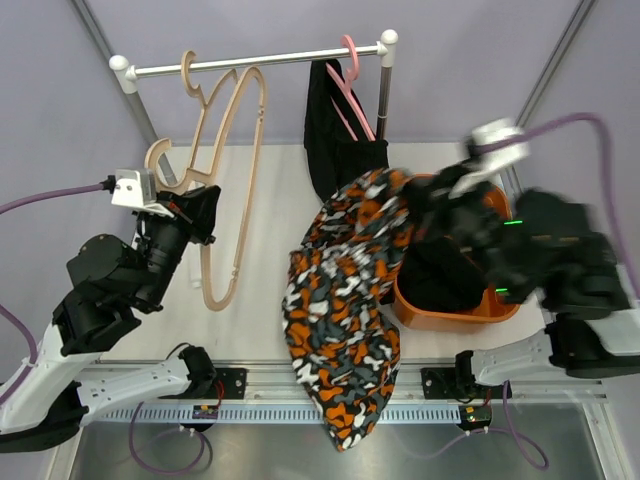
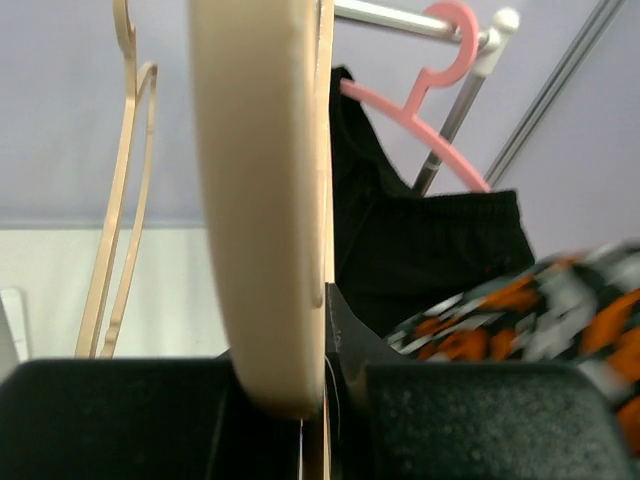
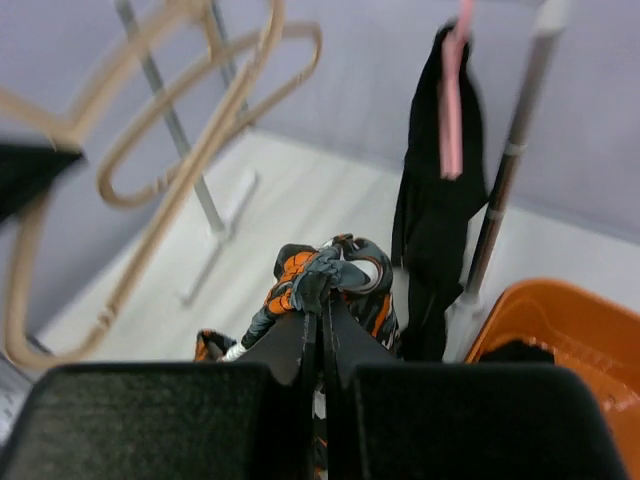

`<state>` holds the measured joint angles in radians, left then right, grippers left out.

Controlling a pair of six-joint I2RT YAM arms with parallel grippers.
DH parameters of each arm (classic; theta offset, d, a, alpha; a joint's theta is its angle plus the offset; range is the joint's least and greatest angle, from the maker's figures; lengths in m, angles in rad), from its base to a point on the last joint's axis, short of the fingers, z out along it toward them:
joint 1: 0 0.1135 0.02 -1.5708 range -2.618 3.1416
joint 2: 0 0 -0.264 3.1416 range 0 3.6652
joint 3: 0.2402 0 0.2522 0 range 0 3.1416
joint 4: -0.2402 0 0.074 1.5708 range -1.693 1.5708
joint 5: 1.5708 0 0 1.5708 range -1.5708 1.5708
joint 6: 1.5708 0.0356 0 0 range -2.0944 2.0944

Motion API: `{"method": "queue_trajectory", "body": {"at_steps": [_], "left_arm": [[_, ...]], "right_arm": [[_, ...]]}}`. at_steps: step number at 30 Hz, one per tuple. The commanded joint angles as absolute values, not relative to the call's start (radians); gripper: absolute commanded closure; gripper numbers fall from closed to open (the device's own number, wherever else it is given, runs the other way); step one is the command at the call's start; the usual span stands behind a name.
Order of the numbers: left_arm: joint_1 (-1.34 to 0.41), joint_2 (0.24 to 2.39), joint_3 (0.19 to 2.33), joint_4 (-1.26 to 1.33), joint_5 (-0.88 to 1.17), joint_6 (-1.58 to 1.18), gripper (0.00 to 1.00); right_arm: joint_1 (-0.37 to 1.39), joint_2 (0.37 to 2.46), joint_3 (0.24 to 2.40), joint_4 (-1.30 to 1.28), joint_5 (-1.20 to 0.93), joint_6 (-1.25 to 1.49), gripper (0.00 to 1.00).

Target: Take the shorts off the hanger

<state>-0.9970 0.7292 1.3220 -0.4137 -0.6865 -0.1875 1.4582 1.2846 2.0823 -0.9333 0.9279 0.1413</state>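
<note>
The orange, white, grey and black patterned shorts (image 1: 345,300) hang from my right gripper, draped from mid-table over the front edge. My right gripper (image 1: 422,198) is shut on a bunched edge of them (image 3: 322,272), next to the orange basket. Black shorts (image 1: 335,150) hang on a pink hanger (image 1: 350,75) on the rail. My left gripper (image 1: 195,215) is shut on a bare wooden hanger (image 2: 265,200) at the left; the hanger's lower loop (image 1: 216,303) reaches toward the table front. A black garment (image 1: 440,275) lies in the basket.
The white rail (image 1: 260,62) spans the back on two posts, the right post (image 3: 510,170) beside the orange basket (image 1: 450,315). Another bare wooden hanger (image 2: 125,200) hangs at the rail's left end. Purple walls close in behind.
</note>
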Motion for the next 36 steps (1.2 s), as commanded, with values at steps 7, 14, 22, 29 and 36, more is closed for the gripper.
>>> {"method": "queue_trajectory", "body": {"at_steps": [7,14,22,29,36], "left_arm": [[-0.999,0.747,1.273,-0.433,-0.704,-0.196,1.0],[-0.999,0.822,1.296,-0.439,-0.661,-0.207,1.0],[-0.997,0.87,1.339,-0.442,-0.62,-0.213,1.0],[-0.999,0.896,1.382,-0.482,-0.591,-0.218,1.0],[-0.991,0.928,1.405,-0.518,-0.561,-0.216,1.0]], "right_arm": [[1.454,1.031,2.005,0.142,0.942,-0.786,1.0],[1.454,1.183,2.274,0.441,0.92,-1.165,1.0],[1.451,1.206,2.234,0.207,0.968,-1.063,1.0],[0.959,1.403,2.503,-0.486,0.845,-0.508,1.0],[0.346,1.526,2.705,-0.834,0.404,0.119,1.0]]}}
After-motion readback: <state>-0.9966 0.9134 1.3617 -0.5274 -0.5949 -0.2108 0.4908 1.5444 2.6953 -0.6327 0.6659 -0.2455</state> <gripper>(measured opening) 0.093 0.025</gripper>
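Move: With the camouflage shorts pinched in my right hand, the orange basket is about 20 cm to the right, 11 cm farther out and some 45 cm below that hand. The black shorts on the pink hanger hang about 15 cm ahead and 6 cm left of it, 15 cm lower. The bare beige hanger in my left hand is some 22 cm left and 2 cm ahead of my right. From my left hand, the basket is about 44 cm right, 7 cm ahead and 40 cm down. I fling my right hand up and to the right, about 25 cm over and 20 cm up, keeping the camouflage shorts pinched. After swinging back left some 5 cm, I reach roughly 12 cm forward, sinking slightly, high above the orange basket; the fingers tip up and turn clockwise by some 40 degrees. My left hand keeps its grip on the bare hanger and eases about 6 cm right and 5 cm down. ##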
